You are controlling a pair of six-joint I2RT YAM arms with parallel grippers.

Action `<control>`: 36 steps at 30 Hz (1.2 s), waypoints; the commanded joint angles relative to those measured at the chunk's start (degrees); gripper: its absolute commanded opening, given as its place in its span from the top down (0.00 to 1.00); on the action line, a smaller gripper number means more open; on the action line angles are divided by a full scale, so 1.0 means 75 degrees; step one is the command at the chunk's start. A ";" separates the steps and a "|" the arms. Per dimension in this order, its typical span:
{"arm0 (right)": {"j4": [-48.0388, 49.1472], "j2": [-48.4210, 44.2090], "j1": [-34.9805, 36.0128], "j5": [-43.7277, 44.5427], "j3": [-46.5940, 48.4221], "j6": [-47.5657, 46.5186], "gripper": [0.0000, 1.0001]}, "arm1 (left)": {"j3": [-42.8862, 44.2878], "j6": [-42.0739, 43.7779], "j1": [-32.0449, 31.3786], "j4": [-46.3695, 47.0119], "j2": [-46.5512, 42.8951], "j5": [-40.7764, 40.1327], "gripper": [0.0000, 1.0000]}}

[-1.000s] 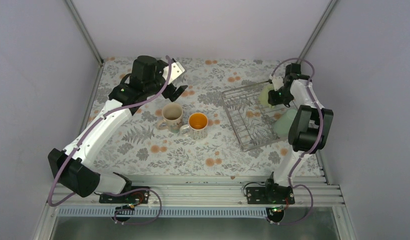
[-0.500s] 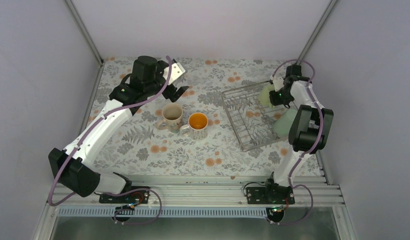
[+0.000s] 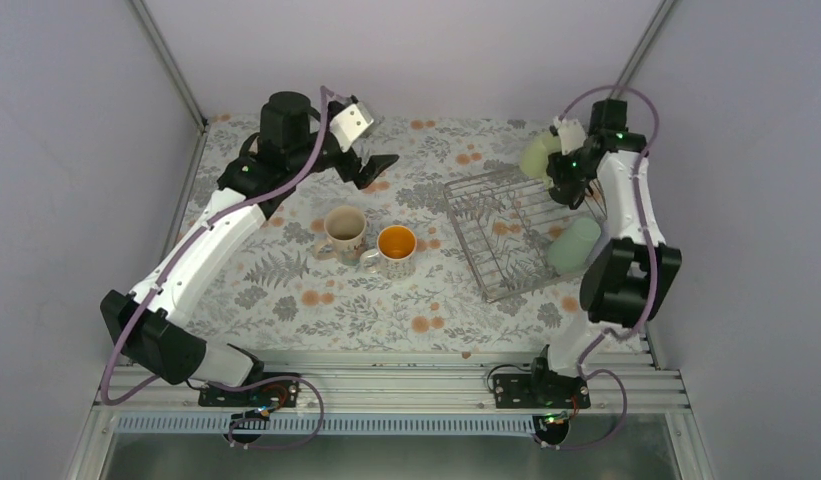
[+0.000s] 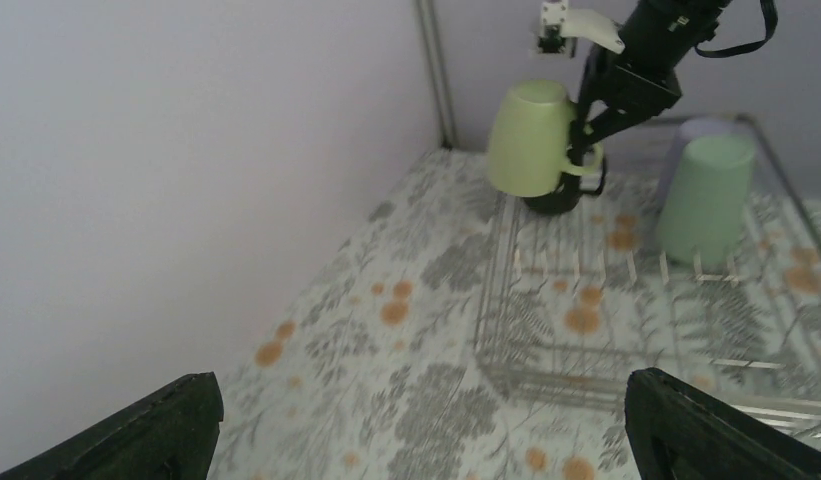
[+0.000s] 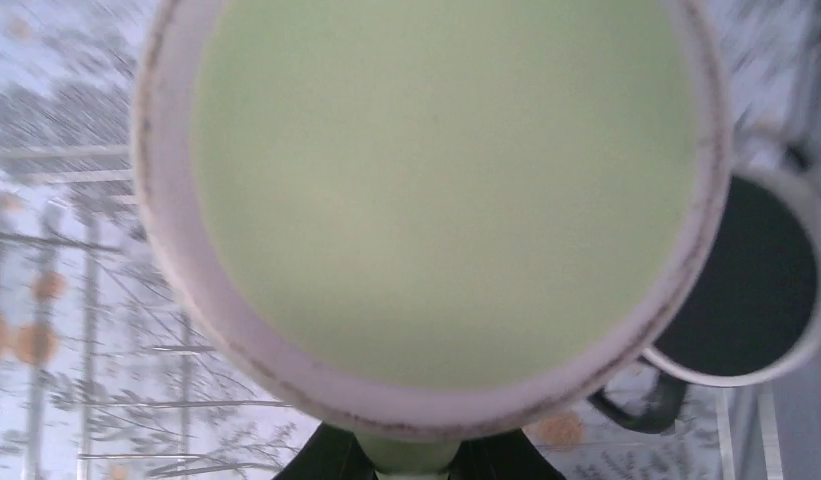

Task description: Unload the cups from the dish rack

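My right gripper (image 3: 560, 163) is shut on the handle of the pale green mug (image 3: 535, 158) and holds it upside down above the far end of the dish rack (image 3: 491, 235). In the right wrist view the mug (image 5: 436, 190) fills the frame above the gripper (image 5: 414, 462), and the black mug (image 5: 751, 280) stands in the rack below it. The green tumbler (image 3: 573, 245) stands upside down in the rack's right side, with a lavender tumbler (image 4: 686, 135) just to the right of it. My left gripper (image 3: 371, 165) is open and empty, raised over the table's far left and facing the rack (image 4: 626, 330).
The cream patterned mug (image 3: 344, 230) and the mug with the orange inside (image 3: 396, 243) stand upright side by side on the floral tablecloth, left of the rack. Grey walls and metal corner posts close in the back and sides.
My right gripper has lifted the pale green mug up and back, off the rack. My left gripper has risen and swung to the right, towards the rack.
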 commanded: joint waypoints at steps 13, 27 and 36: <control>0.0228 -0.2281 0.0514 -0.4492 0.1480 0.0648 0.96 | 0.1392 -0.2372 0.0225 0.1401 0.1462 0.4096 0.00; 0.1882 -0.2393 0.0867 -0.7897 0.0744 0.1879 0.97 | 0.1522 -0.3563 0.0416 0.3027 0.2054 0.4869 0.00; 0.2506 -0.2229 0.1413 -0.8205 0.0369 0.2250 0.97 | 0.1582 -0.3892 0.0309 0.3472 0.2314 0.4953 0.00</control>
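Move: The right gripper still holds the light green mug upside down by its handle, already clear of the dish rack; its goal, the open left gripper, is about 33 cm left, 8 back and 20 higher. The black mug stands 9 cm right, 2 ahead; the sea-green cup 4 right, 14 back, both 11 below. From the left gripper, the light green mug is roughly 28 cm right, 11 ahead, 20 below; the orange-lined mug 1 right, 7 back, 32 below. Lift the right gripper steeply by some 20 cm, keeping its pinch on the light green mug's handle, then swing it nearly 20 cm left and a little back towards the left gripper, rolling the wrist to turn the mug's mouth that way. Meanwhile shift the open left gripper about 6 cm right and slightly up, turning it clockwise and rolling it to face the mug. ##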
